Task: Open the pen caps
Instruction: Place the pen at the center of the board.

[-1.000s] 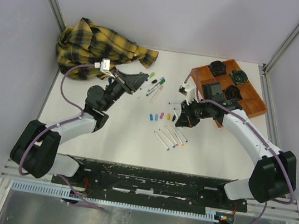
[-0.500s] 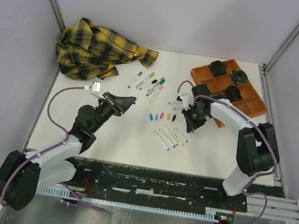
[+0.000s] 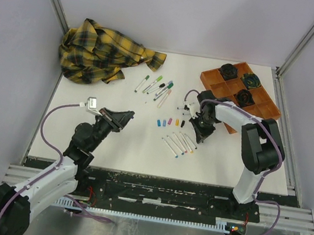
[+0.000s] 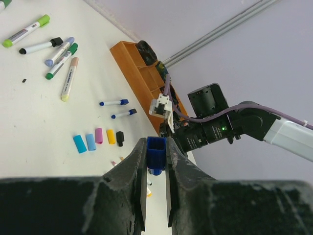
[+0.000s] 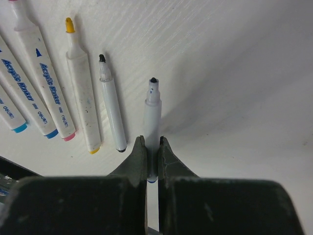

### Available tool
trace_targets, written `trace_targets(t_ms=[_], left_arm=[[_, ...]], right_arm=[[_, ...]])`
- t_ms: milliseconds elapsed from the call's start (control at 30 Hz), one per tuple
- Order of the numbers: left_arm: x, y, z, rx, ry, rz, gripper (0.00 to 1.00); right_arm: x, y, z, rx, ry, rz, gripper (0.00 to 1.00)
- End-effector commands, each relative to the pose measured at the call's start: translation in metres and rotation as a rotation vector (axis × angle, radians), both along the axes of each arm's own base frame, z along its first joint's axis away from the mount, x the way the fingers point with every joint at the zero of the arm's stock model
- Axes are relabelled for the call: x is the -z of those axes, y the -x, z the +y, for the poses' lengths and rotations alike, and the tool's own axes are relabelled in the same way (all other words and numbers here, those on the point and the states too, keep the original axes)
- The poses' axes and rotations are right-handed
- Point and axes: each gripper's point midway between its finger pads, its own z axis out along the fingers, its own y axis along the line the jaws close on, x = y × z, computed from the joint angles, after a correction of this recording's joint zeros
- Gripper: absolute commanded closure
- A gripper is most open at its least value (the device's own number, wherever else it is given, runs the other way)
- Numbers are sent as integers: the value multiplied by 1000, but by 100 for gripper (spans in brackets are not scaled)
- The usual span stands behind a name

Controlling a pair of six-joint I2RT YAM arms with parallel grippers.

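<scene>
My left gripper (image 3: 124,116) is shut on a dark blue pen cap (image 4: 156,154), held above the table left of centre. A row of loose pen caps (image 4: 99,138) in cyan, blue, pink, yellow and black lies on the white table (image 3: 129,143). My right gripper (image 5: 152,146) is shut on an uncapped white pen barrel (image 5: 152,115) with a dark tip. It holds the barrel low, beside the row of uncapped pens (image 5: 83,103), at the right end of that row (image 3: 179,143). Several capped markers (image 3: 157,86) lie further back.
A yellow plaid shirt (image 3: 105,50) is heaped at the back left. An orange tray (image 3: 265,107) with dark round objects stands at the back right. Two small blue-capped pens (image 4: 117,107) lie in front of the tray.
The left arm has drawn back toward the near left, carrying the blue cap. The right gripper has come down a little toward the row of uncapped pens with the barrel.
</scene>
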Motion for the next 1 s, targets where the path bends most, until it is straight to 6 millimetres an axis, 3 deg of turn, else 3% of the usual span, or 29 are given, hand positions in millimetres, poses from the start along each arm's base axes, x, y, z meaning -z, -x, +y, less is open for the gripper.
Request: trace_targets(t_ms=[0, 700, 967], left_arm=[[-3, 0, 7, -35, -49, -45, 97], [-4, 3, 7, -27, -35, -46, 97], [-5, 4, 6, -19, -32, -48, 97]], right_arm=[[-5, -8, 2, 17, 10, -9, 95], [6, -4, 1, 20, 21, 46, 73], [3, -5, 3, 23, 7, 45, 71]])
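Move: The right gripper already holds the uncapped blue pen by its tail, its fingers pointing down; the bare board spot for it is straight below, only about 1 cm under the fingertips. The uncapped black pen lies about 5 cm left and 1 cm ahead, the orange pen some 8 cm left and level with the hand, the black cap roughly 9 cm left and 7 cm ahead. From the left gripper the spot is some 30 cm right, 7 cm back and 20 cm down. Ease the right gripper down about 1 cm, with a slight tilt of under 5 degrees, until the blue pen rests on the board to the right of the black pen. Then stay there and open the fingers to roughly a quarter of their range, one to each side of the pen's tail, letting go of it. ##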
